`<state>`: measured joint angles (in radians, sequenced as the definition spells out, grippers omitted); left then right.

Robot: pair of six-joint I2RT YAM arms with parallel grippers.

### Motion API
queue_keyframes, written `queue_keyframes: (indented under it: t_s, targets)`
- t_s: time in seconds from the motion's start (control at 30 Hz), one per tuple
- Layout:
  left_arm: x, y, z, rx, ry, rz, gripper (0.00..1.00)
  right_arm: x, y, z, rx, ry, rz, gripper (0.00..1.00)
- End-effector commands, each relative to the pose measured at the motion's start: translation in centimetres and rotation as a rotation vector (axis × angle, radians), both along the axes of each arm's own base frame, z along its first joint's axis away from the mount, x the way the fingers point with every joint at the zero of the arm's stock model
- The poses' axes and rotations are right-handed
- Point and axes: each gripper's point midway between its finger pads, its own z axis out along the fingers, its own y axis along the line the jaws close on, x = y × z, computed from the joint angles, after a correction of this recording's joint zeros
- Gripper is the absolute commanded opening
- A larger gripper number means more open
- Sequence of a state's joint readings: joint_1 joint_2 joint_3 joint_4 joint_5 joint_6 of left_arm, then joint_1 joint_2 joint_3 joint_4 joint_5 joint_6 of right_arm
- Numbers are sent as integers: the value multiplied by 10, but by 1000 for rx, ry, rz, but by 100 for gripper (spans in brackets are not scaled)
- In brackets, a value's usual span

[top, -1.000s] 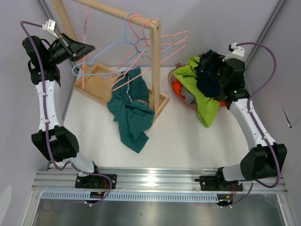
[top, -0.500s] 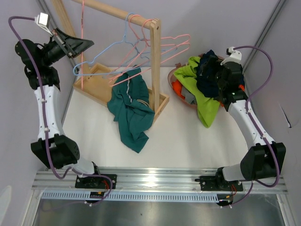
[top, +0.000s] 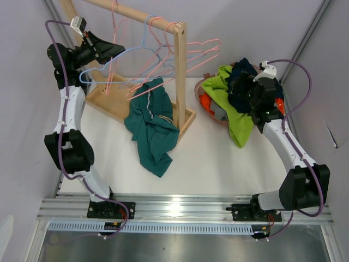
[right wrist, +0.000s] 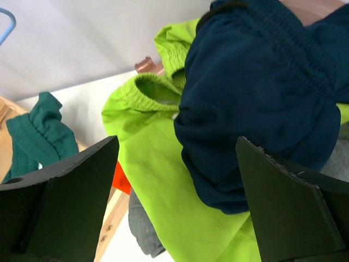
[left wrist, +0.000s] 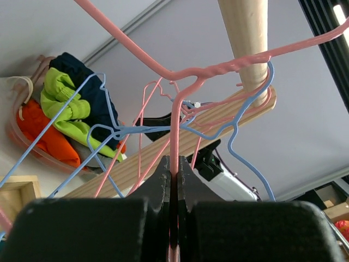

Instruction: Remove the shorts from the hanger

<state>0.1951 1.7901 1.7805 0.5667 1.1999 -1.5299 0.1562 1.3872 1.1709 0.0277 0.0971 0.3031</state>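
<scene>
My left gripper (top: pixel 119 50) is shut on the wire of an empty pink hanger (top: pixel 110 76), up by the wooden rail (top: pixel 136 13); the left wrist view shows the jaws (left wrist: pixel 175 164) closed on the wire of the pink hanger (left wrist: pixel 175 125). The teal shorts (top: pixel 151 128) lie over the rack's wooden base and trail onto the table. My right gripper (top: pixel 248 93) is open and empty, beside the dark navy shorts (right wrist: pixel 256 98). These lie on the lime green shorts (right wrist: pixel 163 180), with the orange (right wrist: pixel 121 180) and grey (right wrist: pixel 143 229) shorts below.
The wooden rack (top: pixel 181 76) has a post and a base frame at the back left. Several empty pink and blue hangers (top: pixel 150 52) hang tangled on the rail. A brownish basket (top: pixel 210 119) holds the pile at the back right.
My left arm has swung right and inward with the pink hanger, bringing it close to the rail. My right gripper has shifted slightly by the pile.
</scene>
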Motion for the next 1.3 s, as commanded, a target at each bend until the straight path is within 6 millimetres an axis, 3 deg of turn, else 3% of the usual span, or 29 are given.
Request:
queue_keyframes:
  t_s: [0.0, 0.23, 0.5, 0.6, 0.8, 0.83, 0.9, 0.97, 1.07, 1.1, 1.13, 1.2, 1.23, 1.27]
  targets:
    - [-23, -9, 30, 9, -101, -31, 0, -8, -1, 28, 13, -86, -4, 95]
    - [-16, -6, 18, 10, -49, -19, 3, -14, 0, 24, 20, -87, 1, 95]
    - [20, 1, -3, -2, 38, 29, 0, -21, -1, 22, 23, -86, -2, 95]
    - [24, 1, -9, -2, 51, 27, 1, -23, -2, 19, 20, -82, -3, 95]
    - [25, 2, -6, 17, 37, 45, 33, -38, 3, 30, 25, -98, 5, 97]
    - [25, 2, -6, 15, 39, 42, 45, -46, 4, 44, 26, -128, 8, 99]
    - [23, 3, -9, 12, 35, 40, 57, -61, 16, 56, 13, -152, 33, 99]
    - [18, 5, -3, 12, 14, 45, 96, -83, 25, 88, 28, -222, 57, 99]
    - [13, 14, 1, 14, 3, 81, 99, -119, 62, 111, 44, -253, 149, 99]
    - [15, 22, -9, 6, 33, 104, 99, -138, 96, 115, 52, -258, 238, 99]
    - [14, 26, -11, 13, 27, 118, 99, -146, 104, 117, 41, -263, 235, 99]
    - [12, 35, -22, 15, 68, 158, 99, -161, 136, 113, 28, -245, 297, 99]
    - [12, 39, -27, 48, 47, 185, 99, -179, 163, 109, 20, -232, 349, 99]
    - [9, 43, -29, 74, 43, 216, 99, -182, 183, 98, -3, -204, 374, 99]
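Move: The left gripper holds the bare pink hanger by one shoulder; the rail spot for its hook is roughly 9 cm ahead, 2 cm left and 9 cm above. From that gripper the bunched hangers lie some 15 cm right and 2 cm back, and the teal shorts 9 cm right, 10 cm back, far below. From the open right gripper, the teal shorts lie about 41 cm left and 10 cm back, the rack post 28 cm left and 8 cm back, and the navy shorts 5 cm ahead, 2 cm right, below. Bring the left gripper about 3 cm forward and down to set the hanger's hook on the rail, open the fingers wide to let go of the hanger, then ease left and farther down. Draw the open right gripper slowly back off the basket, then swing it quickly back, left and up, some 25 cm in all, towards the rack post and teal shorts, yawing about 20 degrees counter-clockwise and tipping its fingers up. ##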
